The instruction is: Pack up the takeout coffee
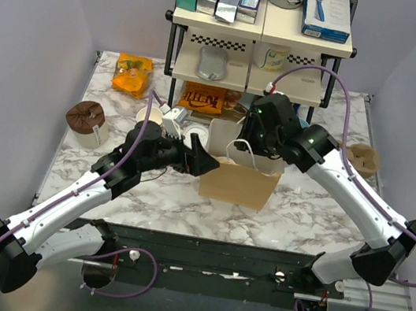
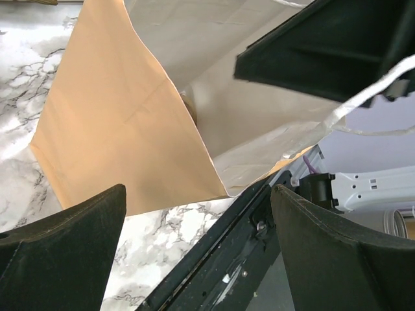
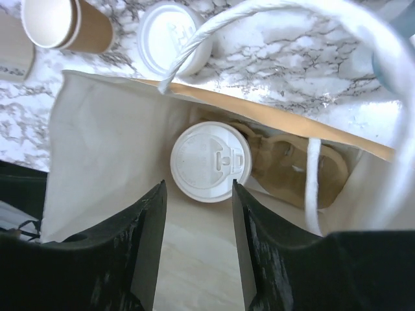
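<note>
The takeout coffee [image 3: 211,162], seen by its round white lid, stands upright deep inside the brown paper bag [image 3: 110,129], beside a cardboard carrier [image 3: 292,168]. My right gripper [image 3: 198,184] hovers over the bag's mouth, open, its black fingers apart above the lid and touching nothing. From the top view the right gripper [image 1: 263,137] is over the back of the bag [image 1: 239,185], and the cup is hidden there. My left gripper [image 1: 206,159] stands wide open at the bag's left edge. The left wrist view shows the left gripper [image 2: 198,191] holding nothing, the bag wall [image 2: 117,116] just beyond.
Behind the bag stand another white-lidded cup [image 3: 170,40] and a lidless tan cup [image 3: 55,23]. A stocked shelf [image 1: 260,33] rises at the back. An orange snack pack [image 1: 132,75] and brown round items [image 1: 86,118] [image 1: 361,159] lie at the sides.
</note>
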`<move>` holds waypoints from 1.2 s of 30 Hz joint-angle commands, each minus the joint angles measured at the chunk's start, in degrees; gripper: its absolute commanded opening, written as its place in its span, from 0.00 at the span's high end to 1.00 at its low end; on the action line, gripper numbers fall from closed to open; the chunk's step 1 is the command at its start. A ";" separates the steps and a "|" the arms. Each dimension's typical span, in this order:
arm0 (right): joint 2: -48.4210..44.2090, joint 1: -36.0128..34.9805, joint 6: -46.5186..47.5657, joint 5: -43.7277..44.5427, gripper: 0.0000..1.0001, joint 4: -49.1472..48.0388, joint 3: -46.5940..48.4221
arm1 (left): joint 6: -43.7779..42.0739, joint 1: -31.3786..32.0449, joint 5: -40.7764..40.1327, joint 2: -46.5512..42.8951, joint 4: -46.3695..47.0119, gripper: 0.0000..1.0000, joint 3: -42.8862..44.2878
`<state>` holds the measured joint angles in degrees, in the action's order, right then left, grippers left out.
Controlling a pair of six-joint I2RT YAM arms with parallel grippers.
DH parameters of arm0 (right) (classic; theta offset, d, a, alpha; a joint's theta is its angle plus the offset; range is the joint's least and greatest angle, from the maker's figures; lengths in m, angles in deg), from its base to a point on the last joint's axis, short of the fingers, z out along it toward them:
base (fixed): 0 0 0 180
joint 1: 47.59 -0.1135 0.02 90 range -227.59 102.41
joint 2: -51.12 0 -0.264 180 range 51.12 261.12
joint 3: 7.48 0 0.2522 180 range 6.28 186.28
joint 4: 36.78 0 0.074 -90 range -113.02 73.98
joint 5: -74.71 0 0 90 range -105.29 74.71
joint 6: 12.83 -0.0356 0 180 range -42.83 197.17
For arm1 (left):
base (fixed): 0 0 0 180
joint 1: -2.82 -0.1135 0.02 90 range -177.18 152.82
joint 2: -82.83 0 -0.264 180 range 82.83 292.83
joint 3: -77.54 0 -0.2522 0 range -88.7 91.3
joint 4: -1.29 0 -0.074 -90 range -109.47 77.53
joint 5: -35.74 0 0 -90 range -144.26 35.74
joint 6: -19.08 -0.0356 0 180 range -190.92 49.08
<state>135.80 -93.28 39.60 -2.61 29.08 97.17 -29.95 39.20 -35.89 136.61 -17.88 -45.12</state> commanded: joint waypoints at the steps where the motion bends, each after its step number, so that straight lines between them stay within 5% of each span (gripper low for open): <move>1: -3.73 -0.36 2.40 3.21 0.46 -1.03 3.32 | -0.19 0.36 -1.23 -0.95 -0.13 0.01 0.55; 8: -10.31 -0.36 8.90 1.91 0.45 -5.77 6.14 | -1.24 0.36 -3.34 -2.62 -3.19 0.01 2.39; 15: -20.68 0.95 17.70 10.23 0.17 -11.40 1.58 | -2.74 0.36 -6.59 -6.40 -8.03 0.01 5.47; 18: -24.47 8.14 17.26 12.10 0.04 -11.40 -2.54 | -3.53 0.27 -8.69 -7.46 -10.84 0.01 7.40; 23: -29.31 22.90 17.86 11.31 0.02 -11.14 -11.25 | -4.84 0.27 -13.09 -8.60 -15.76 0.01 9.07; 26: -29.49 23.90 31.28 4.13 0.00 -13.06 -18.19 | -5.81 0.36 -14.32 -8.52 -18.05 0.01 9.95; 30: -33.79 25.47 55.49 -6.68 0.00 -28.83 -31.71 | -6.25 0.36 -16.88 -9.04 -20.08 0.01 10.13; 36: -26.97 32.85 72.33 -21.11 0.00 -33.55 -35.70 | -6.61 0.27 -19.41 -9.66 -22.80 0.01 10.31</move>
<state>105.14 -63.90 93.61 -10.78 4.47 60.78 -35.37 39.33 -51.08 128.11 -36.96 -36.40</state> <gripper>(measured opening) 0.997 0.989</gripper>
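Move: The empty right hand is in the mouth of the paper bag: the bag's middle is about 10 cm below and 1 cm back, and the lidded cup inside about 14 cm below and 2 cm left. The blue bin it heads for stands some 11 cm ahead, 13 cm right, 14 cm lower; the spare cup carrier is 5 cm beyond that bin and 23 cm to its right. From the left hand, the bag's middle is about 5 cm ahead, 11 cm right and 8 cm below; the blue bin is roughly 17 cm ahead, 25 cm right and 13 cm below. Already clear of the lidded cup, the right hand climbs about 17 cm out of the bag, swings some 20 cm right over the bag's side towards the blue bin, then dives to slightly below its starting height, its half-open fingers spreading fully and tilting up to point mostly forward. Meanwhile the open left hand backs off to the left from the bag's left side by about 6 cm, rising and then partly sinking, and turns slightly counter-clockwise. ##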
